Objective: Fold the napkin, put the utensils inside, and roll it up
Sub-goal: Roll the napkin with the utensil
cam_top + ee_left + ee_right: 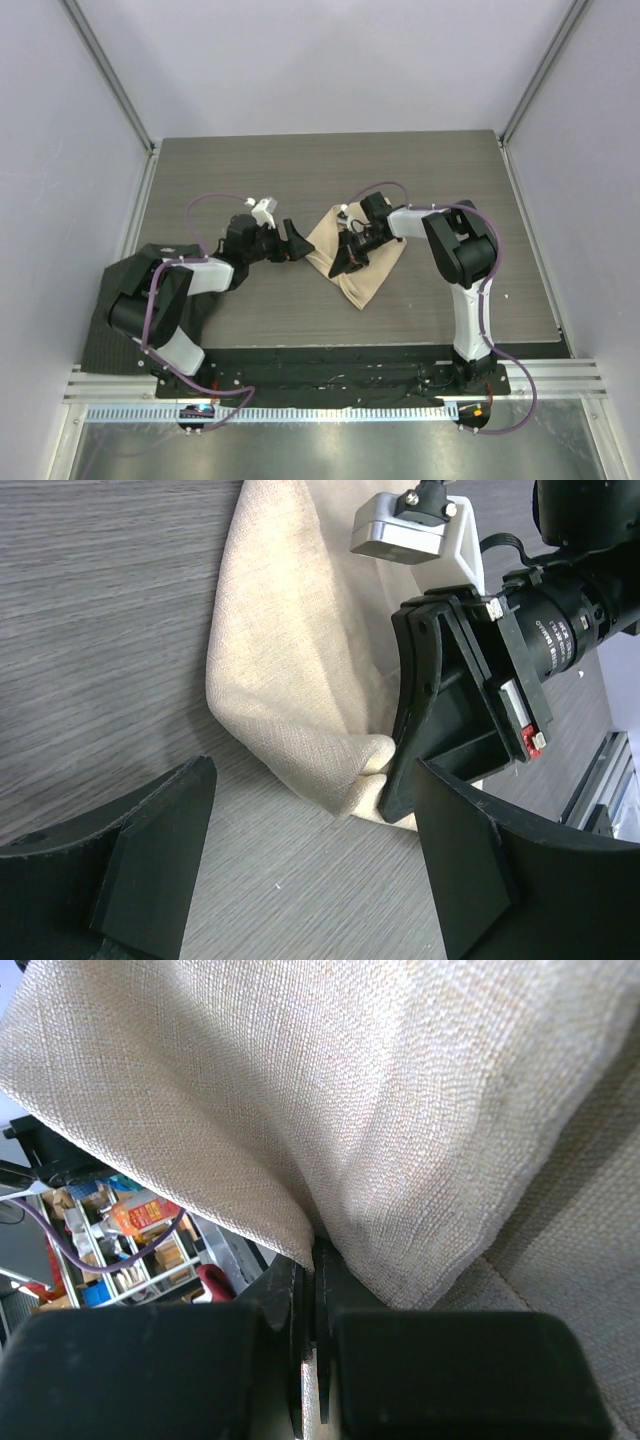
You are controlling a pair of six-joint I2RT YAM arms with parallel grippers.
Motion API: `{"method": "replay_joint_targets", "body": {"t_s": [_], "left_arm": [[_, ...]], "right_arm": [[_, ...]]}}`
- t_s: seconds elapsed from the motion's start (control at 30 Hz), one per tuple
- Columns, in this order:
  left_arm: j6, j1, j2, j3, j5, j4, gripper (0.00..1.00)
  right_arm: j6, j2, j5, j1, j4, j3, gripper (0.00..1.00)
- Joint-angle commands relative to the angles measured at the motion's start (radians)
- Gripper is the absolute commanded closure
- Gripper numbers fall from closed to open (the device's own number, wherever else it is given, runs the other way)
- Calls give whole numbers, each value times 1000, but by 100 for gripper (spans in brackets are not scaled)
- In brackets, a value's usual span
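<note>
The beige napkin [368, 268] lies folded over on the table, right of centre. My right gripper [340, 264] is shut on the napkin's left edge. In the right wrist view the napkin [400, 1110] drapes over the shut jaws of the right gripper [315, 1260]. My left gripper [300, 244] stands open just left of the napkin, apart from it. The left wrist view shows the left gripper [310, 870] spread wide over bare table, with the napkin's folded corner [290, 670] ahead and the right gripper [395, 798] pinching that corner. The utensils are out of view.
A dark ribbed cloth [105, 325] lies at the table's near left corner, partly under the left arm. White walls enclose the wood-grain table [250, 180] on three sides. A black base plate [330, 360] runs along the near edge.
</note>
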Motion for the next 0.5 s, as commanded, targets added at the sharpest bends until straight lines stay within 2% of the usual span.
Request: {"method": "replay_joint_targets", "body": {"t_s": [0.0,0.13,0.47], "left_arm": [[54,2,5,20,23,32,18],[66,2,47,57,40,29,26],[95,0,117,118,31,4,37]], "right_arm": [[-10,34,63,-15,-10,16,99],[-8,39,65,-13,-12,13,99],[-16,56,51,-16,-12,17,99]]}}
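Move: The napkin's rolled left end lies about 4 cm to the right of the open left hand, a centimetre ahead and some 3 cm below. The right gripper, already pinching the napkin, is roughly 9 cm right of the left hand, 3 cm back and 5 cm lower; the napkin's far corner is about 9 cm ahead of the left hand and 7 cm to its right. From the right hand, the rolled left end is some 4 cm ahead, 5 cm left and 2 cm higher. Forward by about 1.5 cm, sinking roughly 1 cm and easing a little right, the left hand brings its fingers around the napkin's rolled left end, after a near standstill. The fingers close partway but stay well open, their tips straddling the fold. The right hand stays in place, its shut fingers keeping their pinch on the napkin. ##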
